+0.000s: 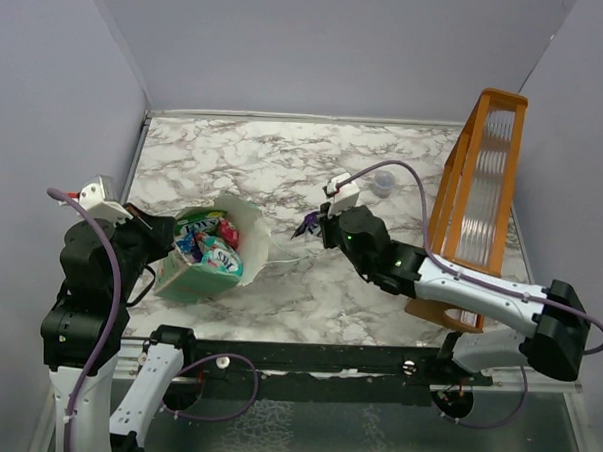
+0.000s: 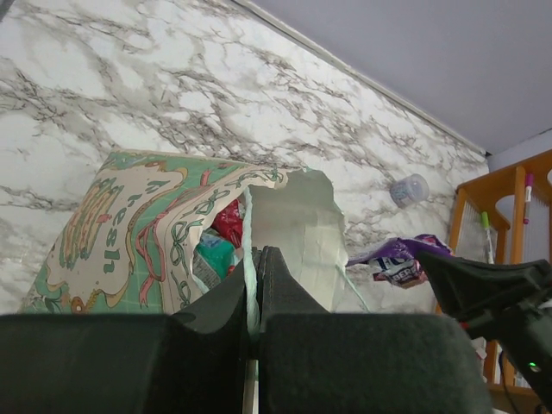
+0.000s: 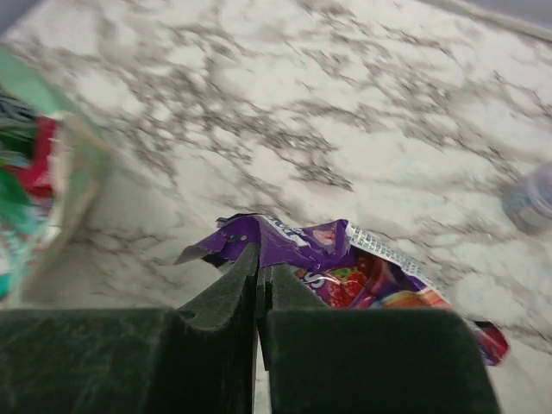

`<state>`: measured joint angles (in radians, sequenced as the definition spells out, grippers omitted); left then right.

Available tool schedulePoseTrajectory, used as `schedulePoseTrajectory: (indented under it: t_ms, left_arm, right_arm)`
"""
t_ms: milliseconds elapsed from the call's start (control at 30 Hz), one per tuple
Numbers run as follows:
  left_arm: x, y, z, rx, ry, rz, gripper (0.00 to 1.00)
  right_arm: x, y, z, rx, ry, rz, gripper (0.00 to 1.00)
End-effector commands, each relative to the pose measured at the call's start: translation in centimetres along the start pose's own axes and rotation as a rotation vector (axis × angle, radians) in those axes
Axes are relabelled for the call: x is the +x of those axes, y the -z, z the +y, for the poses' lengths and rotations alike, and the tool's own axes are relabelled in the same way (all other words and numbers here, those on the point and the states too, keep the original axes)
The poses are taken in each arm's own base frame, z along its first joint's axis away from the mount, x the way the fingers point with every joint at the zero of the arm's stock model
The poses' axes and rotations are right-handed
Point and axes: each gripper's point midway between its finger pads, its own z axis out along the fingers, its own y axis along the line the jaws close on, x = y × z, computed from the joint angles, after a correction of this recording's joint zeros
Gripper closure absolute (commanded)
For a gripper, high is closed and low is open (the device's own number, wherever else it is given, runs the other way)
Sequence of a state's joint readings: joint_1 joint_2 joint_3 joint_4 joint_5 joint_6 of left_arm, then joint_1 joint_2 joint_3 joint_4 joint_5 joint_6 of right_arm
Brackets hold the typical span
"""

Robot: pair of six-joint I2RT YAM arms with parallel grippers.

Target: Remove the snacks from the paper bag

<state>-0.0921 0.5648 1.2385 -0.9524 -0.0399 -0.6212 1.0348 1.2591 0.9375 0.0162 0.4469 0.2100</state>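
Note:
The green paper bag (image 1: pixel 191 273) lies tilted on the marble table, mouth toward the right, with teal, blue and red snacks (image 1: pixel 213 244) showing inside. My left gripper (image 2: pixel 256 259) is shut on the bag's rim (image 2: pixel 248 226), and the cream patterned front (image 2: pixel 129 233) shows to its left. A purple snack packet (image 3: pixel 345 263) hangs above the table to the right of the bag, pinched by my right gripper (image 3: pixel 259 259), which is shut on its edge. From above, that packet (image 1: pixel 308 224) sits just left of the right gripper (image 1: pixel 322 225).
An orange wooden rack (image 1: pixel 478 184) stands along the right side, close behind the right arm. A small clear plastic cup (image 1: pixel 383 182) sits at the back right of the marble top. The bag's white string handle (image 1: pixel 285 255) trails toward the right gripper.

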Motion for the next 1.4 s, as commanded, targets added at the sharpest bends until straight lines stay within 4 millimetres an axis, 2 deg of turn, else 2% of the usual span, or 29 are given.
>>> schedulePoseTrajectory:
  t_ms: [0, 200, 333, 433, 533, 600, 633, 700, 733, 800, 900, 967, 1067, 1133, 1267, 1367]
  left_arm:
    - [-1.8, 0.9, 0.2, -0.03, -0.038, -0.059, 1.0]
    - [-2.2, 1.2, 0.0, -0.027, -0.041, -0.065, 1.0]
    - [-2.2, 1.4, -0.3, -0.014, -0.047, -0.06, 1.0]
    - [-2.0, 1.5, -1.1, 0.038, -0.083, -0.048, 1.0]
    - [-2.0, 1.6, -2.7, 0.138, -0.135, -0.046, 1.0]
    - [-1.5, 1.6, -4.0, 0.222, -0.172, -0.025, 1.0]
    - [-1.2, 1.5, -4.6, 0.262, -0.187, -0.013, 1.0]
    - [-0.8, 1.5, -5.7, 0.33, -0.206, 0.006, 1.0]
    - [-0.5, 1.6, -6.3, 0.369, -0.211, 0.018, 1.0]
    - [0.0, 1.6, -7.1, 0.425, -0.219, 0.035, 1.0]
    - [0.9, 1.7, -8.5, 0.517, -0.243, 0.075, 1.0]
    - [1.6, 1.9, -9.5, 0.587, -0.262, 0.106, 1.0]
    - [3.2, 2.1, -10.3, 0.67, -0.298, 0.167, 1.0]
    - [4.4, 2.1, -10.3, 0.698, -0.317, 0.209, 1.0]
    - [6.3, 2.2, -9.9, 0.712, -0.32, 0.289, 1.0]
    - [7.5, 2.2, -9.3, 0.706, -0.294, 0.34, 1.0]
  right_arm:
    - [1.5, -1.8, -3.6, 0.249, 0.078, 0.037, 0.99]
    - [5.9, -7.0, -3.8, 0.317, 0.117, 0.163, 0.99]
    - [7.0, -10.8, -4.1, 0.353, 0.077, 0.228, 0.99]
    - [7.3, -13.8, -5.6, 0.377, 0.029, 0.249, 0.98]
    - [7.5, -16.8, -8.3, 0.423, -0.008, 0.236, 0.97]
    - [7.5, -18.6, -10.2, 0.444, -0.006, 0.229, 0.9]
    - [7.3, -19.5, -10.9, 0.435, 0.003, 0.232, 0.83]
    - [6.5, -20.5, -11.3, 0.409, 0.027, 0.24, 0.69]
    - [6.2, -20.5, -11.2, 0.4, 0.047, 0.25, 0.59]
    - [5.4, -19.9, -10.7, 0.361, 0.053, 0.258, 0.46]
    - [4.4, -18.0, -8.7, 0.23, 0.035, 0.28, 0.36]
    - [4.2, -16.2, -7.0, 0.125, 0.01, 0.313, 0.33]
    - [4.1, -12.9, -2.4, -0.148, -0.023, 0.379, 0.33]
    - [4.1, -10.7, 0.3, -0.272, -0.015, 0.39, 0.32]
    - [3.8, -6.9, 4.6, -0.394, 0.06, 0.369, 0.3]
    - [3.7, -4.6, 7.0, -0.476, 0.07, 0.366, 0.3]
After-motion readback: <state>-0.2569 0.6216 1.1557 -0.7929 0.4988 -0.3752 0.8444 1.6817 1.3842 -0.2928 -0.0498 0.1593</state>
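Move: The right hand already holds the purple snack pack; the free tabletop spot for it lies about 15 cm straight ahead and 20 cm below. The clear cup stands some 20 cm ahead and 9 cm right of that hand, and the paper bag 26 cm to its left and 5 cm back. The left hand keeps hold of the bag's cord, the bag 3 cm ahead, 7 cm right and 18 cm below; the free spot lies about 22 cm ahead and 32 cm right of it. The right hand lowers the pack 20 cm ahead, opens, comes back; left swings bag cord 10 cm right. ##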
